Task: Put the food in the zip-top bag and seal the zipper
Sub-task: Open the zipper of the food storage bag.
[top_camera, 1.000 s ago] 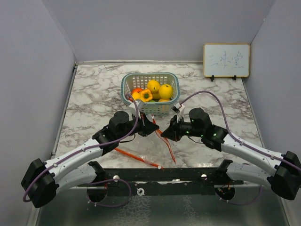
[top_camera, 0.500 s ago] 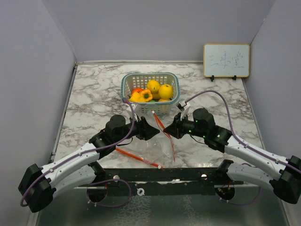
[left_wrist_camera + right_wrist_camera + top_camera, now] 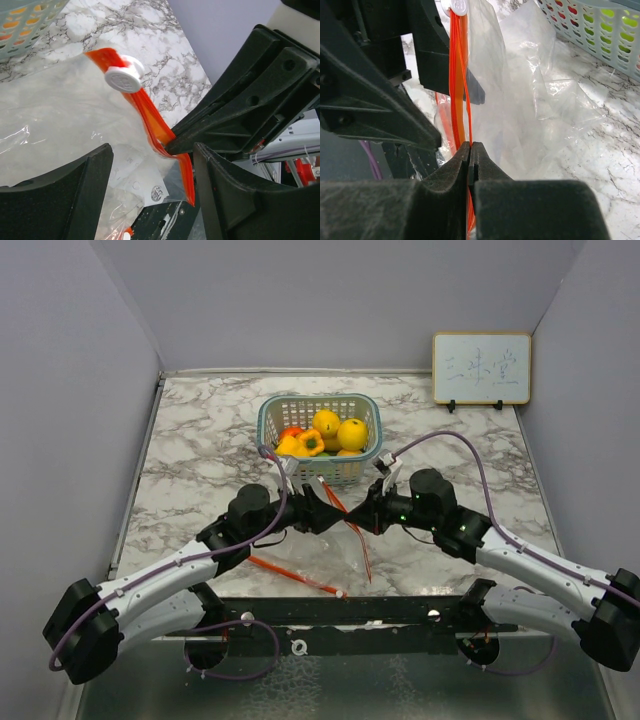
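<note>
The food (image 3: 325, 432), yellow round fruits, a yellow-orange pepper and a red piece, lies in the teal basket (image 3: 268, 415). The clear zip-top bag (image 3: 318, 552) hangs crumpled between both grippers, in front of the basket. Its orange-red zipper (image 3: 150, 112) carries a white slider (image 3: 122, 79). My right gripper (image 3: 470, 146) is shut on the zipper strip (image 3: 459, 75), holding that edge up off the table. My left gripper (image 3: 150, 192) is open, and its fingers (image 3: 235, 200) straddle the bag's zipper strip. Seen from above, the two grippers' tips nearly meet (image 3: 340, 517).
A small whiteboard (image 3: 481, 368) stands at the back right against the wall. The basket's lattice wall (image 3: 600, 30) is close behind the bag. Grey walls close in the marble table (image 3: 200, 440) on three sides.
My left gripper has opened and let go of the bag's strip. The right gripper stays shut on the zipper, and the bag's edge has risen a little with it.
</note>
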Tool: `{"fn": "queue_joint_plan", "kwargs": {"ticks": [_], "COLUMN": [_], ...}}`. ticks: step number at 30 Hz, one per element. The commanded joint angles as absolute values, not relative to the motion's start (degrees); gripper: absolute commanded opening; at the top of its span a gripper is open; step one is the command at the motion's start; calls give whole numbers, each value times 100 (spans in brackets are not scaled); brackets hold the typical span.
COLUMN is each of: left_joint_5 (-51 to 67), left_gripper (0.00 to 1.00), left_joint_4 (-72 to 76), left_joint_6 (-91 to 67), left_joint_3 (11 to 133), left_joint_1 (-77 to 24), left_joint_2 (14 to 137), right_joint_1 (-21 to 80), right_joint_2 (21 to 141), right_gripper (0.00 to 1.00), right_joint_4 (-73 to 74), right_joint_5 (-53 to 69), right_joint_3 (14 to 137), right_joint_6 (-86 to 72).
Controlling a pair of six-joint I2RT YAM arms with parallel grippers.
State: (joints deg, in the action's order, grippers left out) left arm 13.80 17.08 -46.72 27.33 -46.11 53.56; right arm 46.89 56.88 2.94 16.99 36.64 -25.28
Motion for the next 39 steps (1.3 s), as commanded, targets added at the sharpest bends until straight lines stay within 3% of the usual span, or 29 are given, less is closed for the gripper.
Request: {"fn": "queue_joint_plan", "kwargs": {"ticks": [1, 5, 10, 16, 20, 31, 39], "left_joint_5": [1138, 1074, 967, 893, 1071, 1259, 1281], "left_gripper": [65, 45, 37, 0, 0, 0, 0], "left_joint_4": [2189, 2381, 2575, 2644, 1909, -3099, -4666], "left_joint_6": [-5018, -5081, -5064, -5087, -5071, -4125, -4017], "left_joint_3": [2566, 2493, 2461, 2510, 2881, 4761, 5151], "left_joint_1": [-4608, -4607, -4603, -4606, -4605, -4597, -4597], "left_joint_2": [5495, 5572, 5670, 5850, 5796, 4724, 4374], "right_joint_1": [4702, 4702, 4702, 4702, 4702, 4702, 4702], "right_joint_2": [5640, 5561, 5436, 5288, 5213, 5261, 5733], "right_gripper": [2, 2, 2, 2, 2, 2, 2], "right_joint_4": [68, 46, 80, 307, 754, 1791, 1380], "right_joint_5": [1881, 1944, 2109, 1972, 1058, -2488, -3323], "right_joint_3": [3682, 3659, 3643, 3647, 3732, 3917, 3874], "right_joint_6": [-2543, -2557, -2520, -2532, -2615, -3111, -3226]}}
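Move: The bag's zipper rim stands raised just beyond the open left fingers, about 1 cm ahead, 1 cm right and 2 cm below; the right fingers already pinch the rim at their own point. The white slider is some 7 cm ahead, 3 cm left and 2 cm below the left hand. The fruit basket lies roughly 19 cm ahead, 4 cm left and 8 cm below it; a second orange zipper on the table, about 10 cm back, 9 cm left, 12 cm down. Ease the left gripper about 2 cm down and slightly forward, shutting its fingers on the free zipper lip beside the right hand. Then draw the hands apart: left some 6 cm back and as far left, lifting, then sinking, with a slight wrist tilt; right about 7 cm forward and to the right, keeping its pinch and turning some 35 degrees clockwise. ##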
